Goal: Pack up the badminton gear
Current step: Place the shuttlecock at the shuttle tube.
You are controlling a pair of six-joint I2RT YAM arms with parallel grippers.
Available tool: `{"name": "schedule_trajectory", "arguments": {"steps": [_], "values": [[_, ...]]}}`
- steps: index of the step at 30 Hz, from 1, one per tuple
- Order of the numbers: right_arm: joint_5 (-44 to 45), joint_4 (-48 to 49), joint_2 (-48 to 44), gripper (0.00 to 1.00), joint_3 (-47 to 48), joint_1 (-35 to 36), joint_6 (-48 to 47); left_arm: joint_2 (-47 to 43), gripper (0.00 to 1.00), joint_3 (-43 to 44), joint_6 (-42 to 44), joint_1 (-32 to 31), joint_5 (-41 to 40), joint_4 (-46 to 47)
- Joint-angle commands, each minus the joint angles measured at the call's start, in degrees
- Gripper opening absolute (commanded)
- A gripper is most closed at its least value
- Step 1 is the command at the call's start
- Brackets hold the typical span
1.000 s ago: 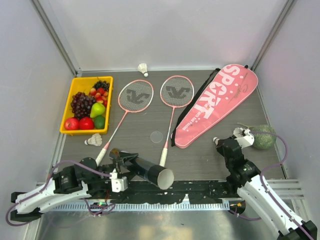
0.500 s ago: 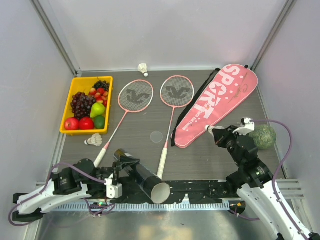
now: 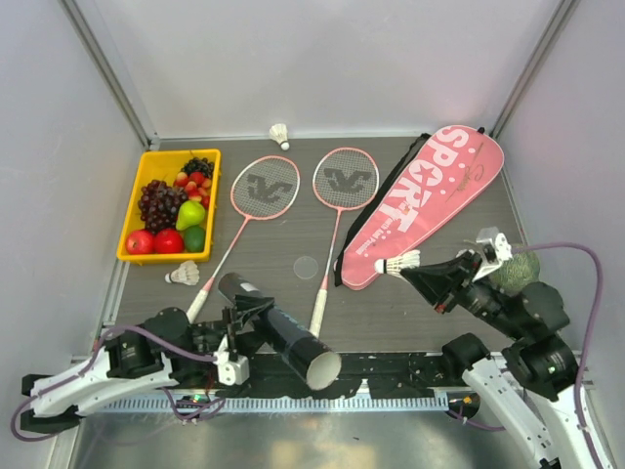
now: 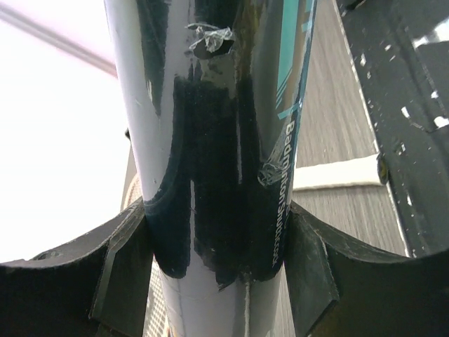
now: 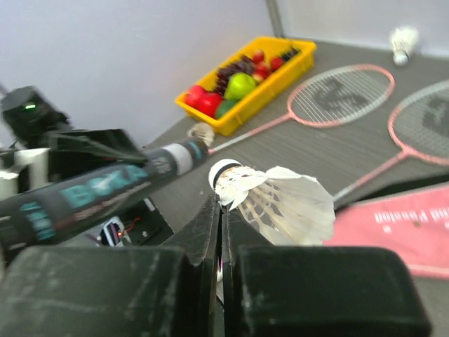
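My left gripper (image 3: pixel 246 315) (image 4: pixel 219 247) is shut on the long dark tube (image 3: pixel 281 332) (image 4: pixel 217 126), held at a slant over the near edge with its open end (image 3: pixel 322 369) toward the camera. My right gripper (image 3: pixel 418 273) (image 5: pixel 222 208) is shut on the feathers of a white shuttlecock (image 3: pixel 397 264) (image 5: pixel 280 200), held in the air right of the tube (image 5: pixel 91 188). Two pink rackets (image 3: pixel 264 188) (image 3: pixel 344 179) lie on the table. The pink SPORT bag (image 3: pixel 430 200) lies to their right.
A yellow tray (image 3: pixel 146 164) of fruit stands at the left. One loose shuttlecock (image 3: pixel 183 275) lies beside the tray's near end, another (image 3: pixel 280 133) by the back wall. A green netted ball (image 3: pixel 520 266) sits at the right edge, behind my right arm.
My right arm has risen and swung left from beside the green ball, carrying the shuttlecock toward the tube. The left gripper has shifted and tilted the tube slightly.
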Motion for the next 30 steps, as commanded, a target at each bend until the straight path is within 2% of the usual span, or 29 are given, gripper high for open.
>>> {"name": "schedule_trajectory", "arguments": {"steps": [1, 3, 9, 15, 30], "values": [[-9.5, -0.9, 0.3, 0.05, 8.3, -0.2, -8.4, 8.4, 0.0, 4.9, -3.5, -0.2, -10.2, 5.3], [-9.1, -2.4, 1.0, 0.05, 10.3, -0.2, -10.9, 11.7, 0.0, 6.9, -5.5, -0.2, -16.4, 6.7], [-14.7, -5.2, 2.5, 0.05, 14.9, -0.2, -12.6, 17.4, 0.0, 10.7, -12.1, -0.1, -18.4, 9.6], [-15.2, -7.8, 3.4, 0.05, 18.7, -0.2, -12.1, 19.8, 0.0, 11.4, -15.4, -0.1, -23.3, 9.0], [-17.0, -1.3, 10.3, 0.05, 19.4, -0.2, -7.5, 22.8, 0.0, 12.9, -19.1, -0.1, -24.7, 6.5]]}}
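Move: The shuttle tube's open mouth, held out by the left hand, lies about 20 cm back and 18 cm left of the right hand, a little below it. The pale racket grip is on the table 21 cm left and 4 cm back, the clear lid 25 cm left and 13 cm ahead, both nearly 30 cm down. From the left hand, the shuttlecock is some 30 cm right, 5 cm ahead and 11 cm higher. Left swings the tube forward 6 cm, counter-clockwise, towards the shuttlecock; right, still pinching it, rises 8 cm, drawing back. ##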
